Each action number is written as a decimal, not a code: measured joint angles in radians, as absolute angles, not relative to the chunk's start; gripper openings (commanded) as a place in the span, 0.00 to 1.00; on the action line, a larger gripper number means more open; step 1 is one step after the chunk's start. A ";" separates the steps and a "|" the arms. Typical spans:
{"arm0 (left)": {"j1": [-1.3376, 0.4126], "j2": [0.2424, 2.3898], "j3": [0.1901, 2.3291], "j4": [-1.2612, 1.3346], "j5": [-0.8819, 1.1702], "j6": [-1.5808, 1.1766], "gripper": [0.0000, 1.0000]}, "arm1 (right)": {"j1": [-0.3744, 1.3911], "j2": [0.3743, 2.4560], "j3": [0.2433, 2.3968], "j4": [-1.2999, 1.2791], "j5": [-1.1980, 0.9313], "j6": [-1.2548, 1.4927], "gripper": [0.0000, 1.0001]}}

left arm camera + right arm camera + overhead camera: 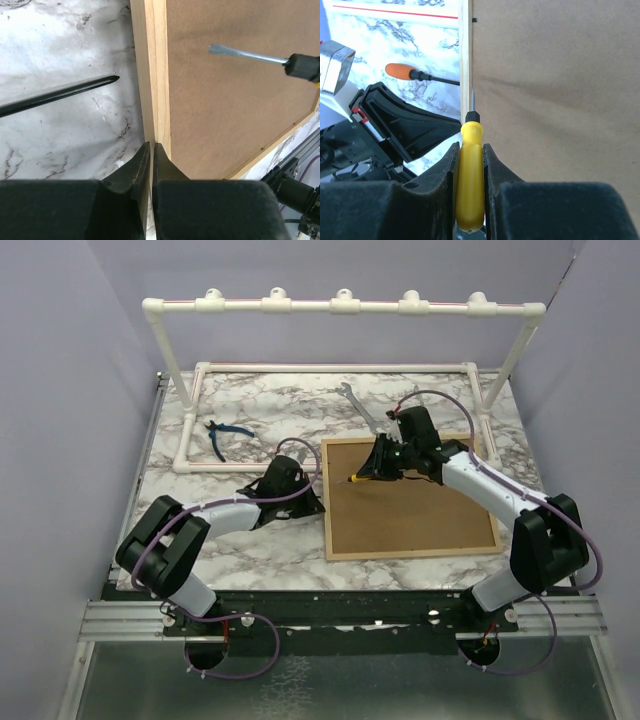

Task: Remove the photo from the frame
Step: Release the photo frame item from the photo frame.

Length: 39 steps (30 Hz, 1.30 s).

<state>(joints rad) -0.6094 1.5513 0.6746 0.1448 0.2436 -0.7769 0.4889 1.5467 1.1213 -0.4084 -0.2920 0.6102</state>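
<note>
The frame lies face down on the marble table, its brown fibreboard back up inside thin light-wood edging. The photo is hidden under that back. My left gripper is shut, its fingertips at the frame's left wooden edge. My right gripper is shut on a yellow-handled screwdriver. It hovers over the board near the frame's left side. The screwdriver's steel blade hangs just above the backing and points toward the left edging.
An orange-handled screwdriver lies on the marble left of the frame, its dark shaft pointing at the edging. Blue-handled pliers and a wrench lie further back. A white PVC pipe rack spans the rear.
</note>
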 measured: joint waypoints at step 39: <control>-0.449 1.694 0.906 0.201 0.301 -0.675 0.30 | 0.183 1.937 1.097 0.162 -0.906 0.606 0.00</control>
<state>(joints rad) -0.4492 1.6936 0.9062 0.2012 0.3012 -0.6754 0.1829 1.9373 1.0966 0.1619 -0.9062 0.6060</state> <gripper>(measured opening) 0.302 0.203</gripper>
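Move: The tab just inside the photo frame's left bar is about 11 cm ahead of my left hand and 2 cm to its right, nearly level with it. The frame's far-left corner is 17 cm ahead and 1 cm right, and the orange screwdriver lies 8 cm left, 2 cm ahead, slightly lower. From my right hand, with the yellow screwdriver, the tab is some 7 cm ahead, 9 cm left and 11 cm below. I lift my left hand off the frame's left bar and carry it about 10 cm forward along the bar in a low arch, opening the fingers until they straddle the bar from above near the tab. With my right hand I keep hold of the yellow screwdriver, swing it forward about 8 cm and slightly right, then sink some 5 cm while rolling the wrist about 25 degrees, bringing the blade close to the tab. ##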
